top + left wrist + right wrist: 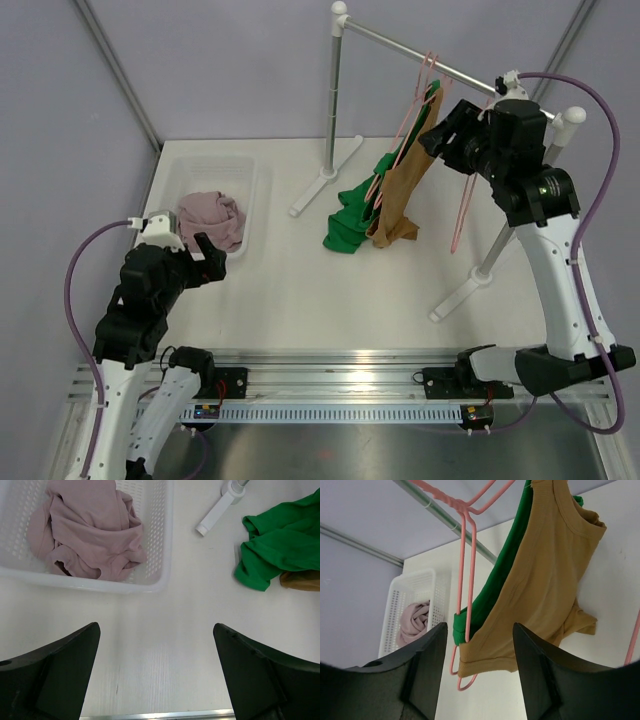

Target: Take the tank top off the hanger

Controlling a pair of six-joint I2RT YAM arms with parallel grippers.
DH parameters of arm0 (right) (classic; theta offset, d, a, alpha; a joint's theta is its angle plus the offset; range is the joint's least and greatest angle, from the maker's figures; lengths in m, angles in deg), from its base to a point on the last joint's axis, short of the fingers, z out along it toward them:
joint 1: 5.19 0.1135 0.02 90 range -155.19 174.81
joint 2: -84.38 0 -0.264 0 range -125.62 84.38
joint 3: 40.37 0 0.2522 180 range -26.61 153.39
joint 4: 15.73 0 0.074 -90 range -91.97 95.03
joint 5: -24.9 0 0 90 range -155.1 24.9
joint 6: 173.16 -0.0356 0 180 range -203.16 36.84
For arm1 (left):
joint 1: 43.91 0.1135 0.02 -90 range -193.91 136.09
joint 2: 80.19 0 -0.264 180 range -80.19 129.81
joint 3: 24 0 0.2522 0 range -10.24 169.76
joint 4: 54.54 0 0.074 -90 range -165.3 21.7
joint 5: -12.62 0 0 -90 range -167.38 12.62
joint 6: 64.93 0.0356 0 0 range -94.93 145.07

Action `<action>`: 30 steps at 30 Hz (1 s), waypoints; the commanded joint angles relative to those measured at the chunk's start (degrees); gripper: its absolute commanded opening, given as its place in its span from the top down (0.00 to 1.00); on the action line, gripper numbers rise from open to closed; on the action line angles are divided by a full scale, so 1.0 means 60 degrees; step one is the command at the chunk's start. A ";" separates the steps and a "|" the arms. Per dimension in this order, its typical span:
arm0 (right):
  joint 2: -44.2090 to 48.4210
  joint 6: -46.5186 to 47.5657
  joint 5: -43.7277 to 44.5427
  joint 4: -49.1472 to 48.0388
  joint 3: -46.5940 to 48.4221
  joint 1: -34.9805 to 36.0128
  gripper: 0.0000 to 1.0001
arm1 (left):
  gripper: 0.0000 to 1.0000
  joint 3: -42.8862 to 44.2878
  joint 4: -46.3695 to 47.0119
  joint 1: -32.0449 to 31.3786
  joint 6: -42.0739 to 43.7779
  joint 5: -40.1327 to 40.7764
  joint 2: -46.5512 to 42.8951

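A tan tank top (400,195) hangs from a pink hanger (425,75) on the rail, its lower end bunched on the table. A green tank top (352,215) hangs just behind it. My right gripper (432,135) is up at the tan top's upper part. In the right wrist view the tan tank top (545,580) and the hanger (466,570) show between the right gripper's (480,626) fingers, which stand apart without pinching the fabric. My left gripper (155,626) is wide open and empty, well above bare table in front of the basket.
A white basket (215,165) at the left holds a pink garment (212,217). The rack's rail (435,507) rests on two posts with feet on the table (220,507). An empty pink hanger (465,205) hangs at the rail's right end.
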 commanded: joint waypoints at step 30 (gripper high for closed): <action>-0.2345 0.0498 0.4208 -0.0318 0.1102 0.1630 0.71 | 0.01 -0.0348 0.0964 -0.0088 -0.0044 0.0023 -0.0132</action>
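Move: The tan tank top on its pink hanger hangs about 7 cm ahead of my open right hand, 2 cm to its left and 9 cm lower. Level with that, the green tank top is some 5 cm farther left, while the emptied hanger hangs roughly 8 cm to my right hand's right, neither ahead nor back, and 8 cm down. From my left hand the tan top is about 18 cm ahead, 38 cm right and 8 cm higher. I bring my half-open right fingers in on the tan tank top's hanger, reaching about 6.5 cm forward and sinking 4.5 cm. I swing some 3.5 cm left at first, then ease partly back right, rolling my hand's left side down about 15 degrees and turning it slightly clockwise. As I arrive, the fingers narrow to less than half their starting gap, around the hanger's side wire and the edge of the tan cloth. ##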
